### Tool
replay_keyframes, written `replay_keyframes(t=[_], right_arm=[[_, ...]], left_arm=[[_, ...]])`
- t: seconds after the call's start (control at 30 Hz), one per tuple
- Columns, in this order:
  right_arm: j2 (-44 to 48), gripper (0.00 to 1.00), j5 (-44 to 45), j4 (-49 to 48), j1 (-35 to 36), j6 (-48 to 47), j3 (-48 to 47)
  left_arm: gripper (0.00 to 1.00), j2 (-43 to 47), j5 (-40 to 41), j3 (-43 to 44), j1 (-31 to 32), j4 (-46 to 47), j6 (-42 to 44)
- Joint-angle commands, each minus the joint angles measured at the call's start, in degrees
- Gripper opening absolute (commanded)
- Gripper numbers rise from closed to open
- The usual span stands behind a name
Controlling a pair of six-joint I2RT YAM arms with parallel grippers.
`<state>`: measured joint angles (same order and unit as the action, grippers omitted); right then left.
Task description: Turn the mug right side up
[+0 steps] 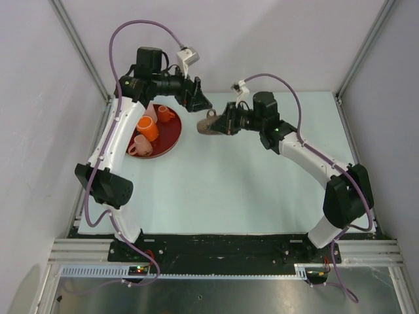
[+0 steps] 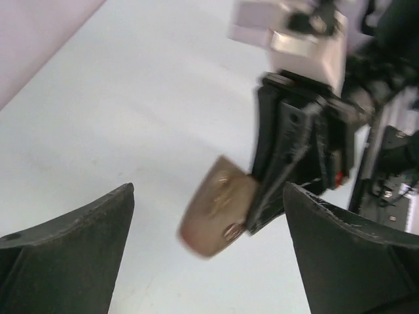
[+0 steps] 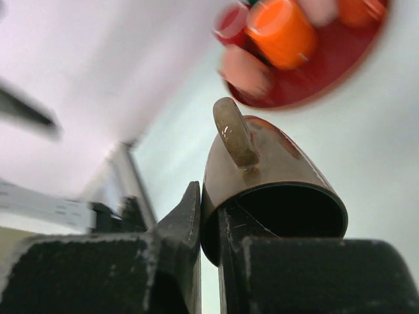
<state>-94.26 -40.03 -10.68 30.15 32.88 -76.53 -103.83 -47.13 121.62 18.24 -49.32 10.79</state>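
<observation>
A brown mug (image 1: 209, 123) is held in the air on its side by my right gripper (image 1: 221, 124). The gripper is shut on the mug's rim (image 3: 216, 216), one finger inside the mouth and one outside, with the handle (image 3: 234, 134) on top. In the left wrist view the mug (image 2: 219, 206) shows blurred, clamped by the right gripper's black fingers (image 2: 281, 176). My left gripper (image 1: 201, 101) is open and empty, hovering just above and left of the mug.
A dark red plate (image 1: 171, 139) at the back left holds two orange cups (image 1: 147, 127) and two pinkish mugs (image 1: 140, 146). The plate and cups also show blurred in the right wrist view (image 3: 340, 72).
</observation>
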Motion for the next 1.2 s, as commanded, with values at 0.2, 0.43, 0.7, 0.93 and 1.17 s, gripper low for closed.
replay_keyframes(t=[0.2,0.43,0.7,0.93,1.17], right_arm=[[3.4,0.0,26.3,58.2,19.2,-42.8,-4.6],[-6.6,0.0,38.9,65.1,28.4,-44.4,-4.7],[-11.2,0.0,42.1,60.6,32.5,-42.7,-4.2],[-8.6,0.43,42.8,59.2,32.8,-42.1,-3.7],[-3.3,0.72,40.1,59.7,32.0,-42.5,-4.5]], left_arm=[[1.0,5.3,35.3,-12.8,-6.8,-0.2,23.9],[0.99,4.1,48.6,-18.9,-11.1,-1.0,22.9],[0.78,8.8,39.6,-31.5,-24.2,-0.9,18.9],[0.63,8.9,34.5,-40.7,-31.5,2.8,23.6],[0.6,6.9,33.3,-45.8,-31.4,13.6,29.6]])
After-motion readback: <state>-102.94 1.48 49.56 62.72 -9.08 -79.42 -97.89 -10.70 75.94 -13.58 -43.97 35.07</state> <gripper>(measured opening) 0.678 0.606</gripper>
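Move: The right hand already holds the brown mug on its side by the rim, mouth towards the hand. The clear patch of table it is bound for lies about 18 cm back, 4 cm to the right and 29 cm below, some 10 cm in from the near edge. The left hand, empty, has the pink mug roughly 25 cm to its left, level fore and aft, about 31 cm lower; the orange mug stands 6 cm farther out than the pink and 2 cm right of it, the red mug 5 cm farther out and 6 cm left of it. The right hand swings the brown mug down about 24 cm and back some 18 cm, rolling roughly 80 degrees until the fingers point down and the mug's mouth faces up, then opens its fingers at the table and starts to rise. Meanwhile the empty left hand sweeps about 34 cm left and 27 cm down towards the pink mug, arcing forward and back again, turning its fingers down and narrowing them from wide open to around 60 percent, still clear of the mug. ##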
